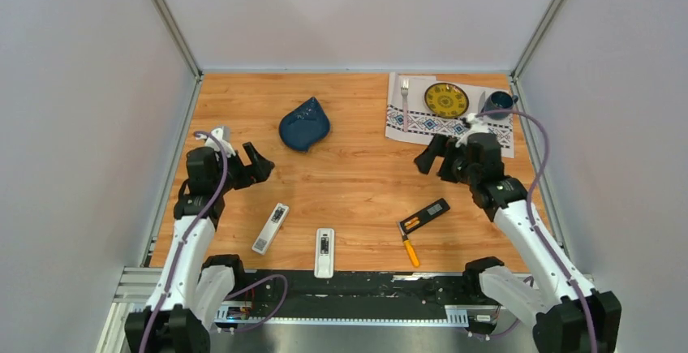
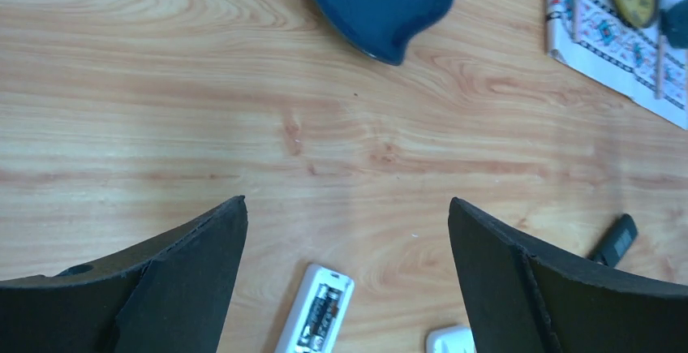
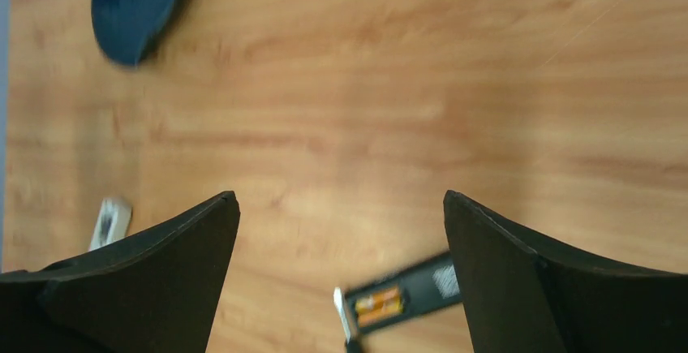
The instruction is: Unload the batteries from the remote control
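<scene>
Three remotes lie near the table's front. A white remote (image 1: 271, 228) at left has its back open with dark grey batteries (image 2: 321, 317) inside. A second white remote (image 1: 324, 252) lies in the middle, its compartment dark. A black remote (image 1: 424, 216) at right holds orange-gold batteries (image 3: 379, 303). My left gripper (image 1: 258, 161) is open and empty, above and behind the left white remote (image 2: 316, 311). My right gripper (image 1: 427, 157) is open and empty, above and behind the black remote (image 3: 406, 292).
An orange-handled screwdriver (image 1: 410, 249) lies by the black remote's near end. A dark blue leaf-shaped dish (image 1: 304, 124) sits at centre back. A patterned cloth (image 1: 422, 122) at back right carries a fork (image 1: 404, 100), a yellow plate (image 1: 446, 100) and a blue cup (image 1: 499, 105).
</scene>
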Action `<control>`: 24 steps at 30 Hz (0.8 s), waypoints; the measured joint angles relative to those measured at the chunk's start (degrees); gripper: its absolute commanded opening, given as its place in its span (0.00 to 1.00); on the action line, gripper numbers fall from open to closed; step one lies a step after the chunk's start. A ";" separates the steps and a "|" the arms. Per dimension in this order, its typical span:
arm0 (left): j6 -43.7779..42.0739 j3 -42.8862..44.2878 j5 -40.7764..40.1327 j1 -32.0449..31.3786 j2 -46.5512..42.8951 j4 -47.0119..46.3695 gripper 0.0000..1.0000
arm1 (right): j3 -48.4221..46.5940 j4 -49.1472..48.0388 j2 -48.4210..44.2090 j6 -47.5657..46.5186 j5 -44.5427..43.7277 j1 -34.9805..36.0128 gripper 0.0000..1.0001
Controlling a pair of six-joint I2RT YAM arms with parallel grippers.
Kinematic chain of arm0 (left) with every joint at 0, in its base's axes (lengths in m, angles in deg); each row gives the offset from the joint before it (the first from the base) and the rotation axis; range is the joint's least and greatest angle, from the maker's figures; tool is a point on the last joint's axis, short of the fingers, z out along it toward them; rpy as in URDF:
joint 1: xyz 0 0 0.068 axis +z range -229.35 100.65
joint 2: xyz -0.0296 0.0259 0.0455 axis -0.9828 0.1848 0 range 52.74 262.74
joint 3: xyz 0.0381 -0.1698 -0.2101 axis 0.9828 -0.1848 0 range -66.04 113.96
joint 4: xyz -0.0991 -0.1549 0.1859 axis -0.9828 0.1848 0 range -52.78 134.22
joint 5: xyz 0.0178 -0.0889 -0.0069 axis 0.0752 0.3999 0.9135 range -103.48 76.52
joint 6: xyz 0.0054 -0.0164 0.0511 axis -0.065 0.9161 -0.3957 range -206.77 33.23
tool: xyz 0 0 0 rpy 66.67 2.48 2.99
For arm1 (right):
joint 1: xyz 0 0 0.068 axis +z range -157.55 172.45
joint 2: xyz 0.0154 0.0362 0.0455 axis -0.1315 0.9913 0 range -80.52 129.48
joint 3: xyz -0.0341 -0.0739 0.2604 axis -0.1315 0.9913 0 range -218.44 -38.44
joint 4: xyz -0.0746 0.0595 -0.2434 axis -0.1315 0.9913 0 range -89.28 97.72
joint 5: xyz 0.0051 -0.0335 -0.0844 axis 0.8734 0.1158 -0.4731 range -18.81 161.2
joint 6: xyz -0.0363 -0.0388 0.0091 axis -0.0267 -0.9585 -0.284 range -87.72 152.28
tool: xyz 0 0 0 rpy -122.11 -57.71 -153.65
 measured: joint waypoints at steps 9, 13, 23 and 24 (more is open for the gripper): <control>0.96 -0.48 8.52 0.00 -13.44 0.00 1.00 | -5.97 25.68 6.12 4.26 -8.98 30.86 1.00; 3.58 -0.70 13.99 0.00 -14.05 -3.56 1.00 | -5.86 33.75 9.07 10.10 -14.34 41.31 0.91; 3.61 2.21 18.34 -0.37 -13.94 -0.96 0.97 | 6.21 34.64 12.20 19.63 -14.43 45.64 0.50; 3.23 3.04 18.40 -0.39 -13.97 -0.28 0.97 | 6.88 34.27 12.20 19.96 -14.45 45.64 0.47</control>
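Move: Behind and below the right hand is the yellow screwdriver handle, some 18 cm back, 5 cm left and 18 cm down. The batteries in the dark remote lie about 9 cm ahead of the handle, level with it sideways; the dark remote's middle is roughly 12 cm ahead of it and 4 cm right. The middle white remote lies level with the handle, 26 cm to its left. From the left hand the handle is about 18 cm back and 46 cm right, 15 cm down. Sweeping back some 20 cm and down 15 cm, the right hand swings first left, then partly back right, to come just over the butt end of the screwdriver handle, fingers tipping to point straight down and closing to about half open, contact not visible. The left hand, still open and empty, rises about 10 cm, drawing right and a little back as its fingers tip up. ##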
